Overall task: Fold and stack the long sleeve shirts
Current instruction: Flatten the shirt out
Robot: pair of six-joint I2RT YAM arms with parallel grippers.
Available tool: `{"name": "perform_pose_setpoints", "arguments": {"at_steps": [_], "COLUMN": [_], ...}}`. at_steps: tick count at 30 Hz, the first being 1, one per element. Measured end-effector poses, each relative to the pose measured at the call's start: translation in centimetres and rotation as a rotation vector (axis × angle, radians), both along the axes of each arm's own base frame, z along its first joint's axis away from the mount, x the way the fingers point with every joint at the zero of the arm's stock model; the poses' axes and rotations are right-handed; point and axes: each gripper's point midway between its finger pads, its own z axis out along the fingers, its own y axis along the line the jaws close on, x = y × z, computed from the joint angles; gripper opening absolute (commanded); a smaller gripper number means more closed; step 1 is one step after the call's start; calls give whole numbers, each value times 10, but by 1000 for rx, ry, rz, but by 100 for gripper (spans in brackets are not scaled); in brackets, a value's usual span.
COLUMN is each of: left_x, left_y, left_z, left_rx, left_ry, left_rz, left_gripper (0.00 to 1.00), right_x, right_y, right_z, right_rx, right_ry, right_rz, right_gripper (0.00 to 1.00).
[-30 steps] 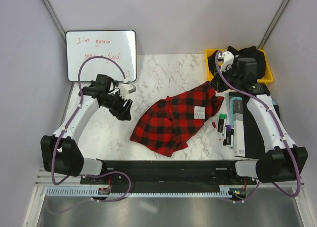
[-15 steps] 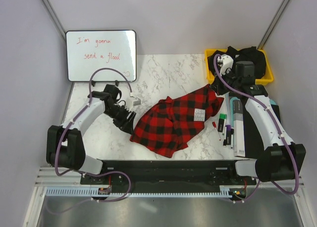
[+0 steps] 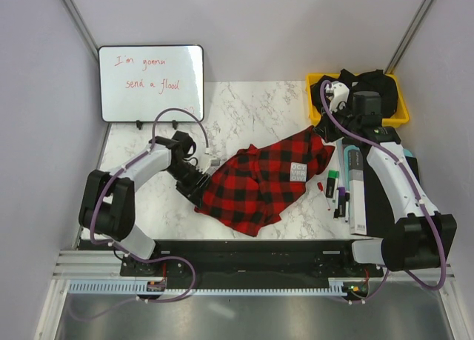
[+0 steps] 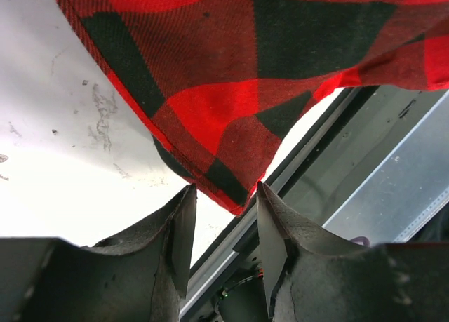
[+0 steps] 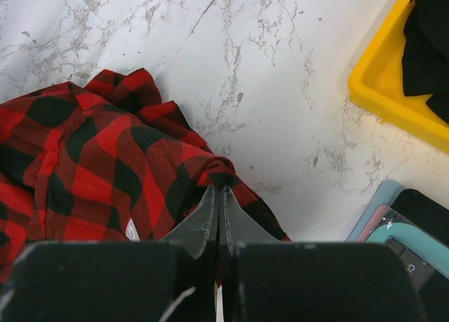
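A red-and-black check flannel shirt [image 3: 263,178] lies crumpled in the middle of the marble table. My left gripper [image 3: 198,183] is open at the shirt's near-left corner; in the left wrist view the corner's tip [image 4: 238,196] hangs just between my fingertips, with gaps on both sides. My right gripper [image 3: 323,135] is shut on a fold at the shirt's far-right end; in the right wrist view the fingers pinch a bunch of the cloth [image 5: 219,176] well above the table. A white label [image 3: 297,170] shows on the shirt.
A whiteboard [image 3: 151,82] with red writing stands at the back left. A yellow bin [image 3: 400,112] holding black cloth sits at the back right. Markers [image 3: 335,192], a long box [image 3: 354,184] and a black pad lie along the right edge. A black rail [image 3: 252,250] runs along the near edge.
My left arm has swung right and nearer, from open table to the shirt's near-left corner. The right gripper has kept its hold on the far-right fold; the shirt has barely shifted.
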Motion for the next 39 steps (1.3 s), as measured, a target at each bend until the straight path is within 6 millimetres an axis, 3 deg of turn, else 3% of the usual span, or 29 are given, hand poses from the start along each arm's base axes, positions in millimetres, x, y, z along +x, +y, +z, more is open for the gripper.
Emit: {"name": "perform_pose_setpoints", "arguments": {"at_steps": [3,4,5,6,12,15,18,20,22,24,27,30,35,39], "left_x": [0,0,0,1,7,33,93,133,172,191,185,155,103,55], "left_y": [2,3,4,4,10,24,49,73,101,125,132,130,132,134], "left_z": [-3,-4,-6,-7,-3,21,79,134,207,278,359,410,463,500], "left_rx": [28,36,44,50,60,60,38,30,23,31,27,26,37,33], "left_ry": [4,8,12,15,10,-54,-237,-399,-629,-843,-1087,-1256,-1493,-1670], "left_rz": [6,11,14,18,53,120,232,305,382,437,447,449,483,524], "left_gripper": [30,22,6,2,2,2,2,2,2,2,2,2,2,2], "right_x": [1,1,1,2,3,6,13,20,27,30,22,4,-41,-92], "right_y": [-1,0,0,0,0,-1,0,1,1,0,-3,-8,-17,-21], "right_z": [-1,-2,-2,-2,0,12,46,85,135,186,261,322,375,406], "right_rx": [2,3,3,4,16,37,64,90,120,149,194,232,261,272], "right_ry": [3,5,5,6,8,-8,-67,-141,-245,-358,-532,-682,-839,-948], "right_rz": [0,0,0,1,-4,-9,-19,-29,-42,-58,-85,-112,-151,-158], "right_gripper": [0,0,0,0,0,0,0,0,0,0,0,0,0,0]}}
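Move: The free corner of the shirt lies right at my open left fingers, about 1 cm below them; the hem tip is some 21 cm right of that hand and 10 cm nearer me. My right hand already holds the shirt's other end aloft. From it, the free corner is about 42 cm left, 18 cm back and 17 cm down, the markers 11 cm right and 13 cm back, the yellow bin 20 cm right and 24 cm ahead. I sink my left hand the last centimetre and pinch the shirt's free corner shut between its fingers. Then I swing both hands up fast, the left about 50 cm, going left and out over the table before drawing back, the right about 40 cm and finally back, keeping its grip. Both wrists tip up as they rise, the left by nearly 100 degrees, spreading the shirt between them. ##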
